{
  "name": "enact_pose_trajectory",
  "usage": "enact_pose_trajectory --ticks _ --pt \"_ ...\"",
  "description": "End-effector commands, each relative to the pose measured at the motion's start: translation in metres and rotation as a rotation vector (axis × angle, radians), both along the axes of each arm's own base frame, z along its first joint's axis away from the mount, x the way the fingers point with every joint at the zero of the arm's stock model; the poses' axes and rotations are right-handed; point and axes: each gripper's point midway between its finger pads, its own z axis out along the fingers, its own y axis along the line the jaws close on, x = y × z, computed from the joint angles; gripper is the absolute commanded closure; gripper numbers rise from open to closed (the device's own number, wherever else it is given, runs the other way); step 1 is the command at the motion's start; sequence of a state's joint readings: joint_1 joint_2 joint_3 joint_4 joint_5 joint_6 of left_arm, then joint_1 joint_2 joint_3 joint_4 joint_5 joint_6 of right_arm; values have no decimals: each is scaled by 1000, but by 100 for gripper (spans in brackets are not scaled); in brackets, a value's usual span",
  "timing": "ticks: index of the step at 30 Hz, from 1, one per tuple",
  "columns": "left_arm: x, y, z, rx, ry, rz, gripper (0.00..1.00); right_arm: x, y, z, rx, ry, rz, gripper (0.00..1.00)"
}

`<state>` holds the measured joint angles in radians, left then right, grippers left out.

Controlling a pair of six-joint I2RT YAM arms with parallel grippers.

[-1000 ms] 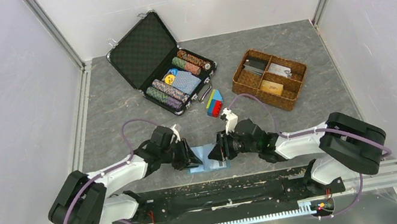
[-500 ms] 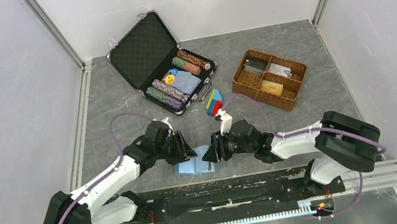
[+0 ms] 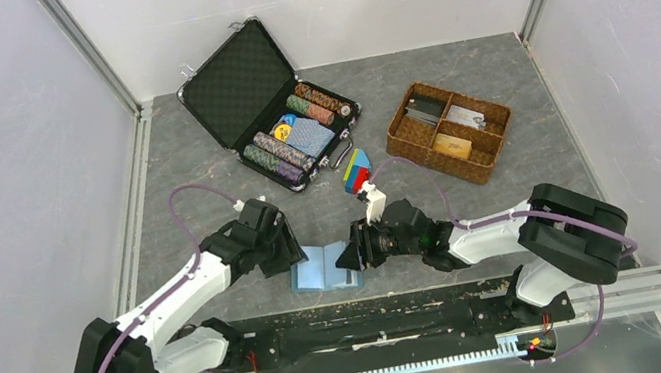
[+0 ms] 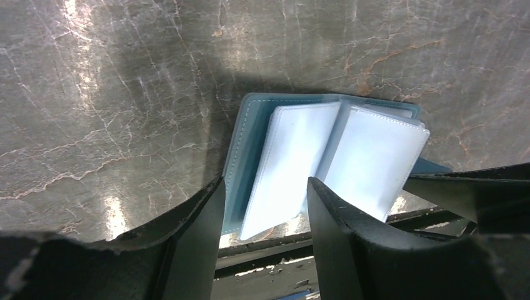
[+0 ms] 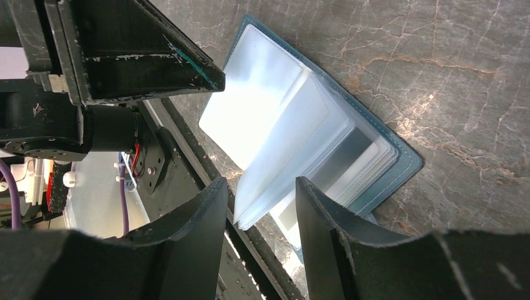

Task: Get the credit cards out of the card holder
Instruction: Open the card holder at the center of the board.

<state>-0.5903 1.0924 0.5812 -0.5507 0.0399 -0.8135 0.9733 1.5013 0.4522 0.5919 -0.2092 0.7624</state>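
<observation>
The light-blue card holder (image 3: 324, 272) lies open on the grey table near its front edge, clear inner sleeves fanned up (image 4: 325, 150) (image 5: 294, 131). A greyish rectangle (image 5: 349, 154) shows through one sleeve; I cannot tell whether it is a credit card. My left gripper (image 3: 291, 254) (image 4: 264, 187) hovers open over the holder's left page, gripping nothing. At the holder's right edge my right gripper (image 3: 349, 257) (image 5: 260, 187) is open, the corner of the raised sleeves between its jaws with gaps on both sides.
An open black chip case (image 3: 272, 105) stands at the back. Coloured blocks (image 3: 357, 174) lie just behind my right gripper. A brown wicker tray (image 3: 405, 139) at the back right holds an orange-yellow flat piece (image 3: 453, 146) and greyish ones. The black base rail (image 3: 359, 319) runs just below the holder.
My left gripper has widened and drawn back to the left off the holder. The holder has slid left and now lies spread open. My right gripper followed it slightly left.
</observation>
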Motion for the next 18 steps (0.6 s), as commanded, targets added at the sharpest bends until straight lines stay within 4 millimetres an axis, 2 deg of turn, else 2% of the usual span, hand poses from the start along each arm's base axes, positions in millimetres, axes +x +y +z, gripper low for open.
enact_pose_trajectory --ticks 1,4,13,18 --pt "7 7 -3 46 -24 -9 43 7 14 21 70 -41 3 53" --pt "5 3 -8 26 -13 -17 46 7 15 22 74 -38 4 53" --pt "-12 -25 -21 -146 38 -98 62 9 17 25 78 -41 2 51" --pt "-20 -41 -23 -261 53 -122 65 11 18 26 78 -40 -7 50"
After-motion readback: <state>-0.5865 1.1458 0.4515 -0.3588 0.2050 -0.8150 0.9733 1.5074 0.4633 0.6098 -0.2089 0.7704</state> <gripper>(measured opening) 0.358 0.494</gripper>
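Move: The left page of the open card holder lies some 4 cm below the left hand, about 2 cm to its right and 2 cm back. The holder's right half is at the same height, about 8 cm right of the left hand and 2 cm back. The toy blocks stand roughly 15 cm ahead of that hand and 14 cm to its right. From the right hand the left page lies about 8 cm left, 1 cm back and 5 cm below. Downward first, then back and to the right as well, the left hand sinks about 3 cm and shifts some 2 cm each way onto the left page of the card holder. Its fingers close by roughly a third on the way and end astride the page's outer edge, bearing the holder rightward. The right hand stays almost still by the right half, fingers still partly open. ##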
